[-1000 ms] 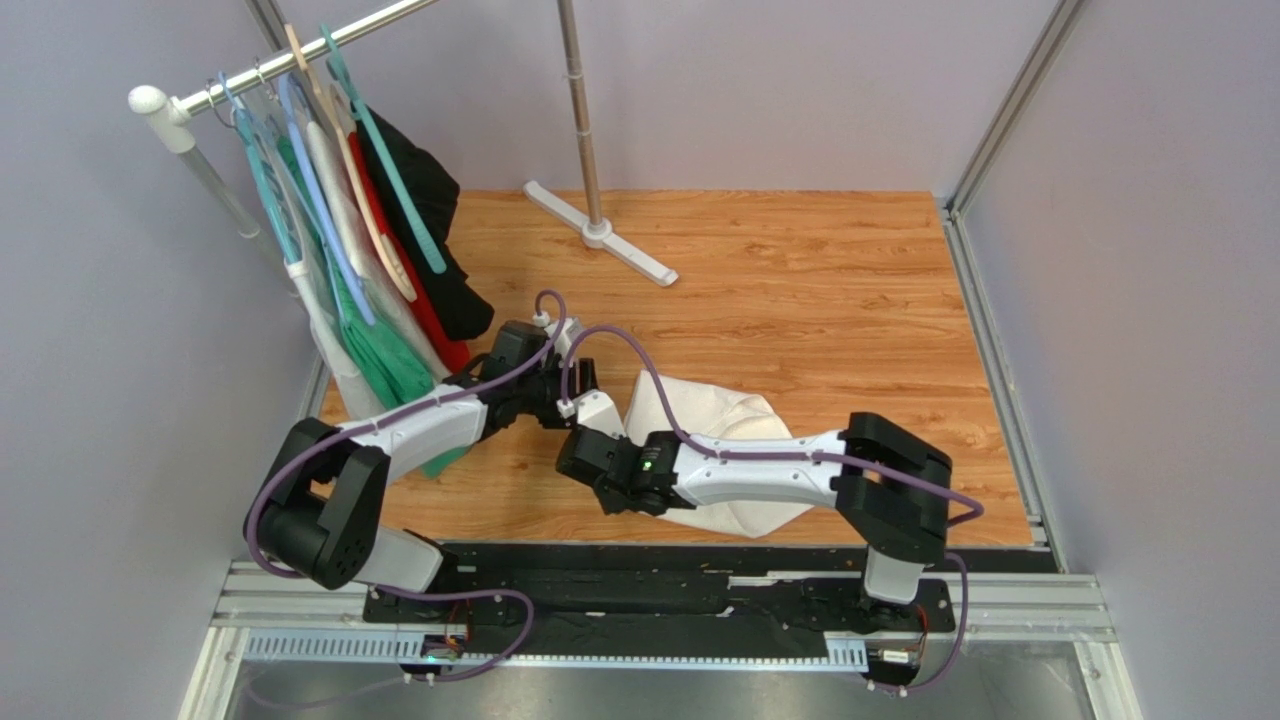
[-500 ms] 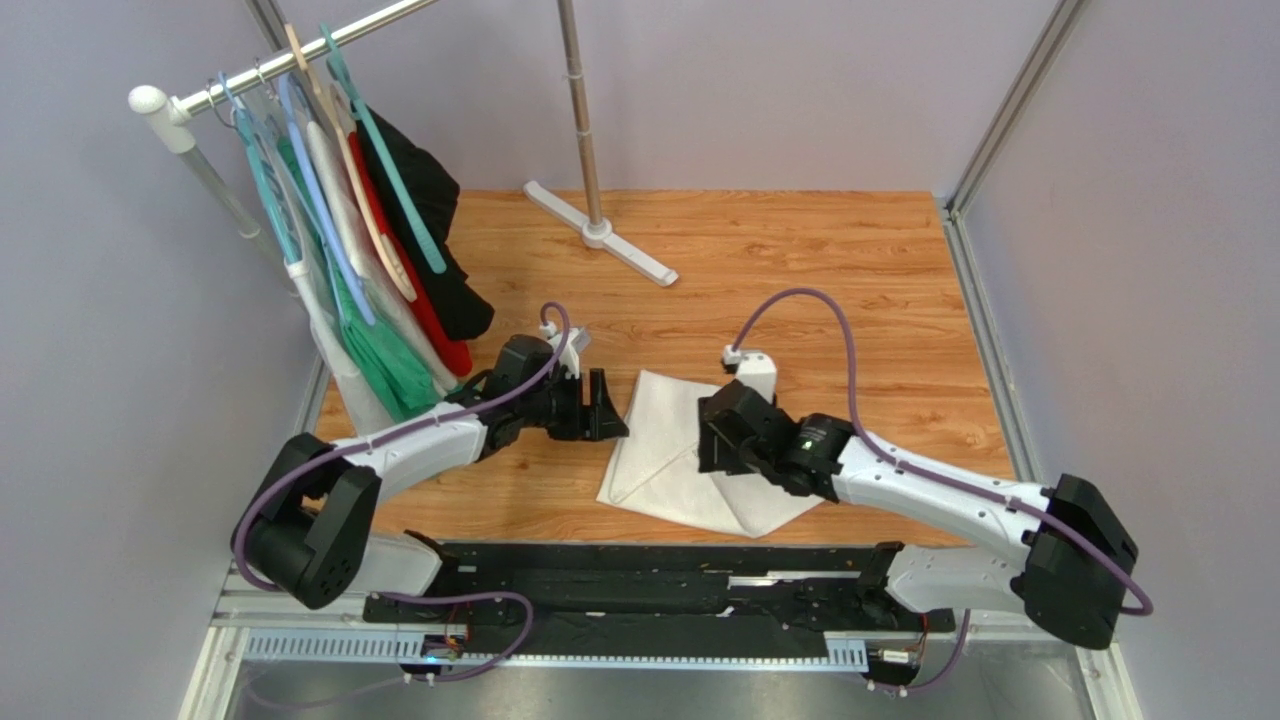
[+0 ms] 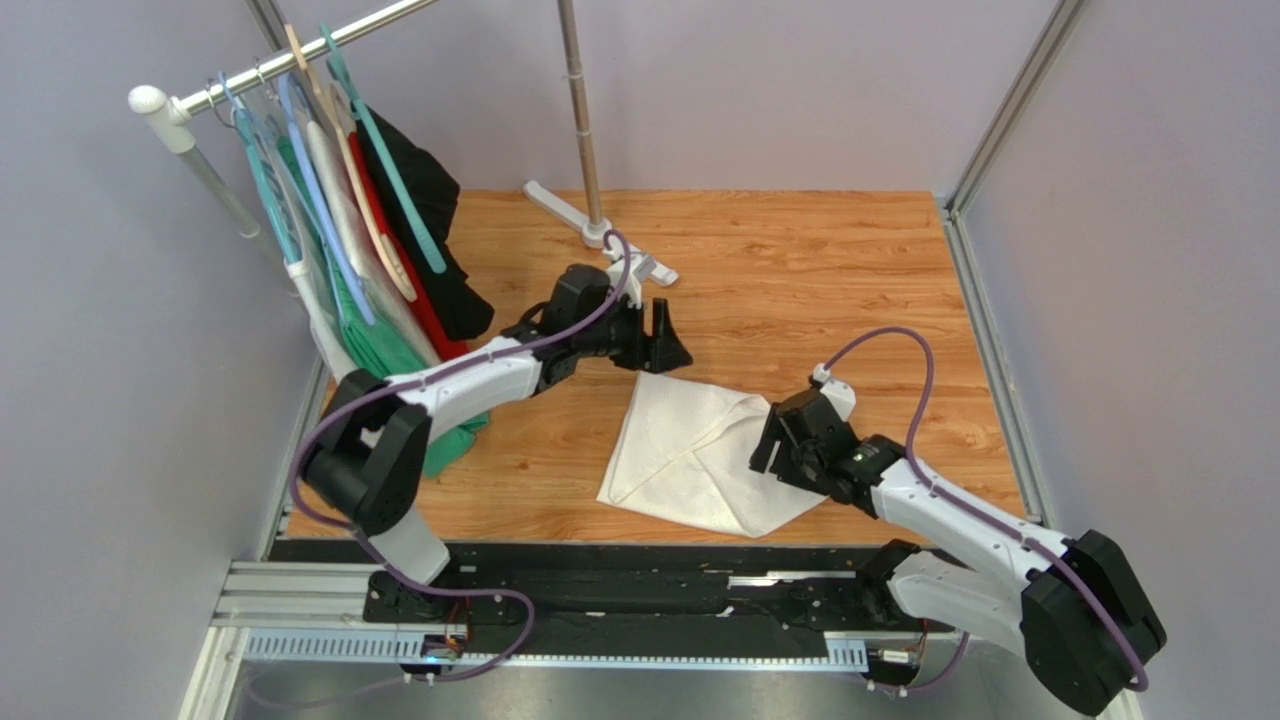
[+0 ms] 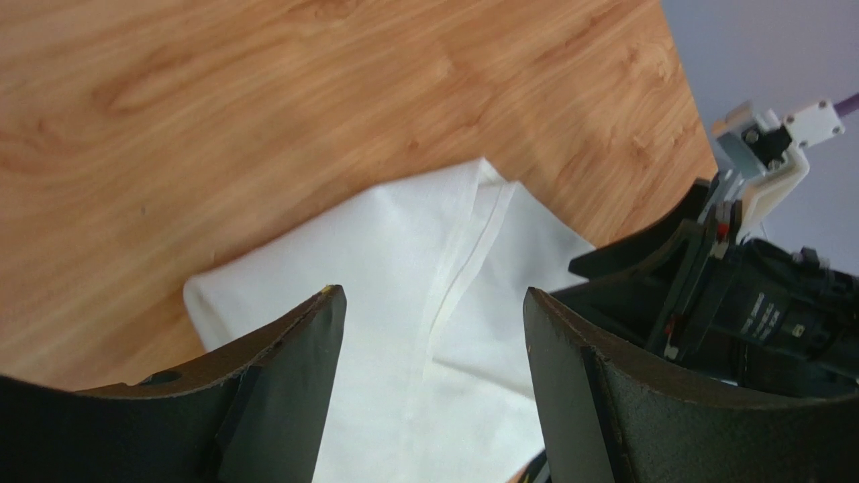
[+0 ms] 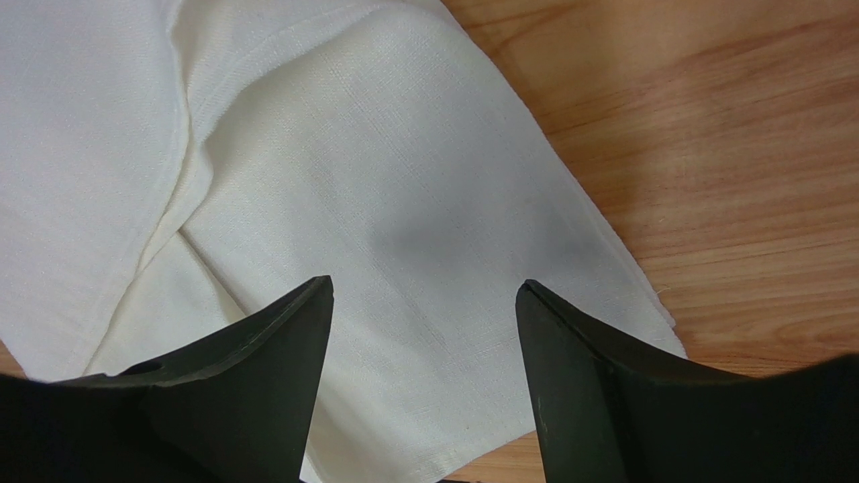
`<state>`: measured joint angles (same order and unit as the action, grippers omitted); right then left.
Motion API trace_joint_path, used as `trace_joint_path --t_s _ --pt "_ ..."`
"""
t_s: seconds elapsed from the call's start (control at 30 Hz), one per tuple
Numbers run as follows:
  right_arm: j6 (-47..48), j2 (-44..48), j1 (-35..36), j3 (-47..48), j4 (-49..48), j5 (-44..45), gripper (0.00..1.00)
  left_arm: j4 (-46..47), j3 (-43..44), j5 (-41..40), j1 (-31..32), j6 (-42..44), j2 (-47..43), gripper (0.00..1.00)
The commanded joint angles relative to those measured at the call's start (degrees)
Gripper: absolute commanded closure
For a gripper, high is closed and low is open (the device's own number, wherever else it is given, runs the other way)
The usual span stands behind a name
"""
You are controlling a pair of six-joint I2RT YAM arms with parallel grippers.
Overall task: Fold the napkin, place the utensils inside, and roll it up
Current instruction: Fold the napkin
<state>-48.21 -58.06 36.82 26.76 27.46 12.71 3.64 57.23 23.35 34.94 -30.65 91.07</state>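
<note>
The white napkin lies folded on the wooden table, a flap overlapping its middle. My left gripper hangs open just beyond the napkin's far corner, nothing between its fingers. In the left wrist view the napkin shows between the spread fingertips of the gripper. My right gripper stands open at the napkin's right edge. The right wrist view looks down on the cloth between the empty, open gripper. No utensils are in view.
A garment rack with hangers and coloured clothes stands at the far left. A pole on a white foot rises at the back, close behind the left gripper. Grey walls close in both sides.
The right gripper let go of the napkin and opened; the left, already open, opened wider. The left arm swung away to the far side; the right arm drew back to the right edge. The napkin now lies flat and folded.
</note>
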Motion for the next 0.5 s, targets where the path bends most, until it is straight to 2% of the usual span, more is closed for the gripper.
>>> trace_joint_path --t_s 0.0,0.13,0.33,0.47 --pt "-2.33 -0.03 -2.45 -1.54 -6.45 -2.77 0.29 2.52 8.93 3.62 0.39 3.93 9.2 0.25" --pt "-1.54 -2.05 -4.73 -1.98 -8.39 -4.88 0.29 -0.56 18.16 4.6 0.39 6.04 19.74 0.25" --pt "0.04 -6.44 -10.62 -1.72 -12.96 -8.93 0.29 -1.61 22.92 5.21 0.31 6.13 27.4 0.25" --pt "1.36 -10.75 -12.47 -0.14 -15.15 -10.25 0.29 -2.67 22.57 3.99 0.39 6.83 28.64 0.24"
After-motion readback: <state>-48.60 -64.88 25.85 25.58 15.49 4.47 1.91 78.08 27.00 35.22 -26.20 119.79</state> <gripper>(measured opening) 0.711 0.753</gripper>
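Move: The napkin's far edge has its middle about 6 cm right of the left hand, level with it in reach and 13 cm below; its far-left corner is some 2 cm ahead and 2 cm left. The stand foot's near end is roughly 18 cm ahead of the left hand and 1 cm right. From the right hand, low over the cloth, the far edge's middle lies about 11 cm ahead and 8 cm left; the near-right corner is 6 cm back, 7 cm right. Left hand sinks 9 cm, forward-right, past the napkin's far edge; right hand goes forward 4 cm, dragging cloth. ##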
